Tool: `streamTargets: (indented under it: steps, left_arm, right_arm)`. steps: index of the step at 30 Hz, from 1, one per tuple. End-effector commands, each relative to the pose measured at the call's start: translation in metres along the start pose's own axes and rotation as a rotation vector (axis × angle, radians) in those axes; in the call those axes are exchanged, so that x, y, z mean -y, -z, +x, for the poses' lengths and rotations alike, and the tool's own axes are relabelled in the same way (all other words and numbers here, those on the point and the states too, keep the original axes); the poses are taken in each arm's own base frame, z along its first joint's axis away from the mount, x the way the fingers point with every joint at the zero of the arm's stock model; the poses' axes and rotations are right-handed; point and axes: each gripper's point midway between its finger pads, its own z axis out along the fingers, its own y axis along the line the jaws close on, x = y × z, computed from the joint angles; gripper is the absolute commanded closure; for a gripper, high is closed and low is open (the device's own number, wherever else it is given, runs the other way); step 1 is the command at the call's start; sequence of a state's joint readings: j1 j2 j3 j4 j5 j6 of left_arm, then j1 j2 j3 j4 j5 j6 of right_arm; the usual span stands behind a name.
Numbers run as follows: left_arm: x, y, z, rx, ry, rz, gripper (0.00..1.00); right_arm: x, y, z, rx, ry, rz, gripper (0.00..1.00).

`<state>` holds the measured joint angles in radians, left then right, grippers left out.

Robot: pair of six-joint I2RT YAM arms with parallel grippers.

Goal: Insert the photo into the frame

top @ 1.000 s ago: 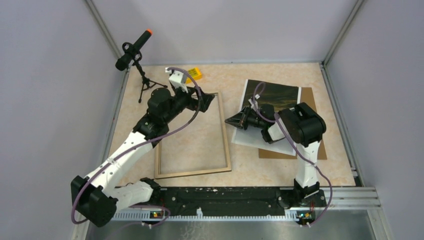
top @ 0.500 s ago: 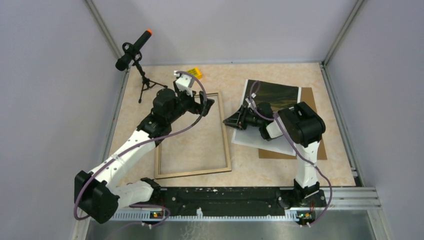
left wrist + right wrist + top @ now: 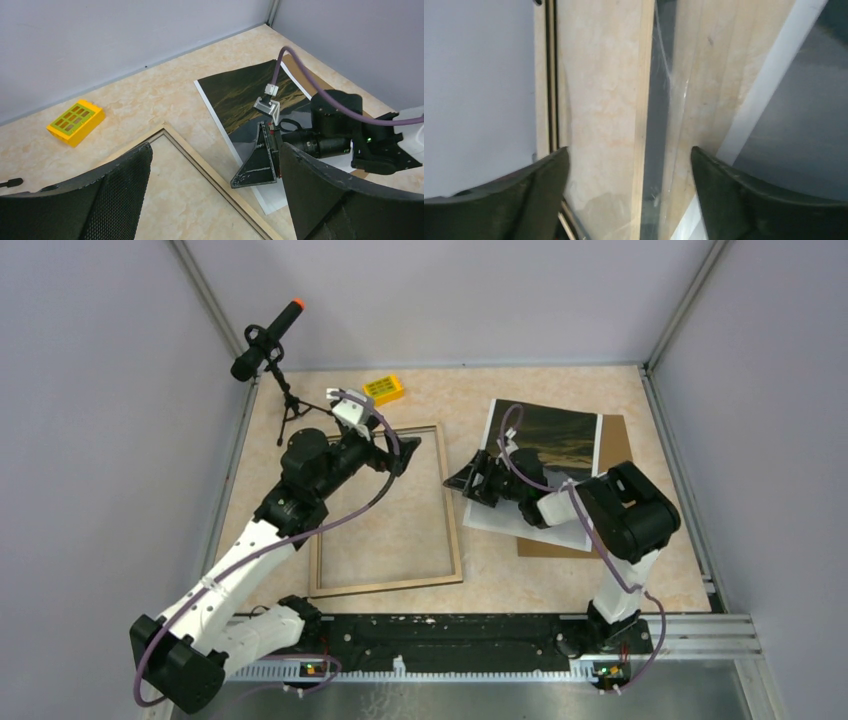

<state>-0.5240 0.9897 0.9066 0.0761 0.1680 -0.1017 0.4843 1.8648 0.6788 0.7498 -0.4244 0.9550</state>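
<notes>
The frame (image 3: 385,586) lies flat left of centre, light wood side up, and its far corner (image 3: 165,131) shows in the left wrist view. To its right the photo (image 3: 555,430) lies landscape side up on a brown backing sheet (image 3: 612,440). My left gripper (image 3: 408,447) hovers open over the frame's far right corner, and nothing sits between its fingers (image 3: 107,192). My right gripper (image 3: 463,481) stands low and open at the photo's left edge, beside the frame's right rail (image 3: 644,100). The photo's white border (image 3: 774,85) passes beside its right finger (image 3: 749,200). Neither gripper holds anything.
A yellow block (image 3: 383,390) lies at the back, beyond the frame. A microphone on a small tripod (image 3: 268,340) stands at the back left corner. Grey walls close in the table on three sides.
My right gripper has gone from shut to open at the photo's left edge, and that arm's elbow has swung right. The left arm has drawn back a little to the left.
</notes>
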Motion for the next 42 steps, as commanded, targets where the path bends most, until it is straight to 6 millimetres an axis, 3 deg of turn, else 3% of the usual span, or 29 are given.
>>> streamTargets:
  steps: [1, 5, 8, 15, 19, 21, 25, 29, 36, 42]
  left_arm:
    - [0.008, 0.006, -0.014, 0.064, -0.012, 0.036, 0.02]
    - [0.008, 0.011, -0.02, 0.086, -0.018, 0.031, 0.02]
    - [0.009, 0.012, -0.022, 0.093, -0.019, 0.031, 0.01]
    - [0.009, 0.014, -0.026, 0.103, -0.025, 0.033, 0.01]
    - [0.008, 0.017, -0.028, 0.114, -0.025, 0.021, 0.01]
    - [0.008, 0.019, -0.029, 0.124, -0.023, 0.02, 0.02]
    - [0.005, 0.02, -0.029, 0.132, -0.024, 0.002, 0.02]
    - [0.003, 0.021, -0.028, 0.13, -0.027, -0.006, 0.02]
    - [0.008, 0.018, -0.024, 0.115, -0.012, 0.021, 0.02]
    - [-0.003, 0.015, -0.019, 0.098, -0.021, -0.035, 0.01]
  right_arm:
    - [0.025, 0.015, -0.007, 0.042, 0.095, 0.202, 0.02]
    - [0.026, 0.025, -0.01, 0.009, 0.225, 0.321, 0.01]
    - [0.015, 0.041, -0.018, 0.046, 0.352, 0.416, 0.01]
    - [-0.012, 0.107, -0.055, 0.24, 0.492, 0.611, 0.01]
    - [-0.019, 0.165, -0.078, 0.414, 0.487, 0.705, 0.01]
    - [-0.032, 0.191, -0.084, 0.506, 0.44, 0.676, 0.01]
    - [-0.067, 0.212, -0.076, 0.608, 0.339, 0.388, 0.01]
    - [-0.082, 0.206, -0.063, 0.543, 0.339, 0.279, 0.01]
    - [-0.068, 0.151, -0.034, 0.387, 0.292, 0.185, 0.01]
    - [-0.056, 0.117, -0.003, 0.284, 0.256, 0.052, 0.02]
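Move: The photo's middle lies about 14 cm right of the right hand, 4 cm ahead and 4 cm below. From that hand, the frame's middle is some 19 cm left and 4 cm back, and the brown board's about 25 cm right and 1 cm ahead, both some 4 cm down. From the left hand, the photo is roughly 27 cm right, 5 cm ahead and 31 cm below. Opening fully, the right hand rises some 18 cm, right and back, then descends leftward over the photo. ##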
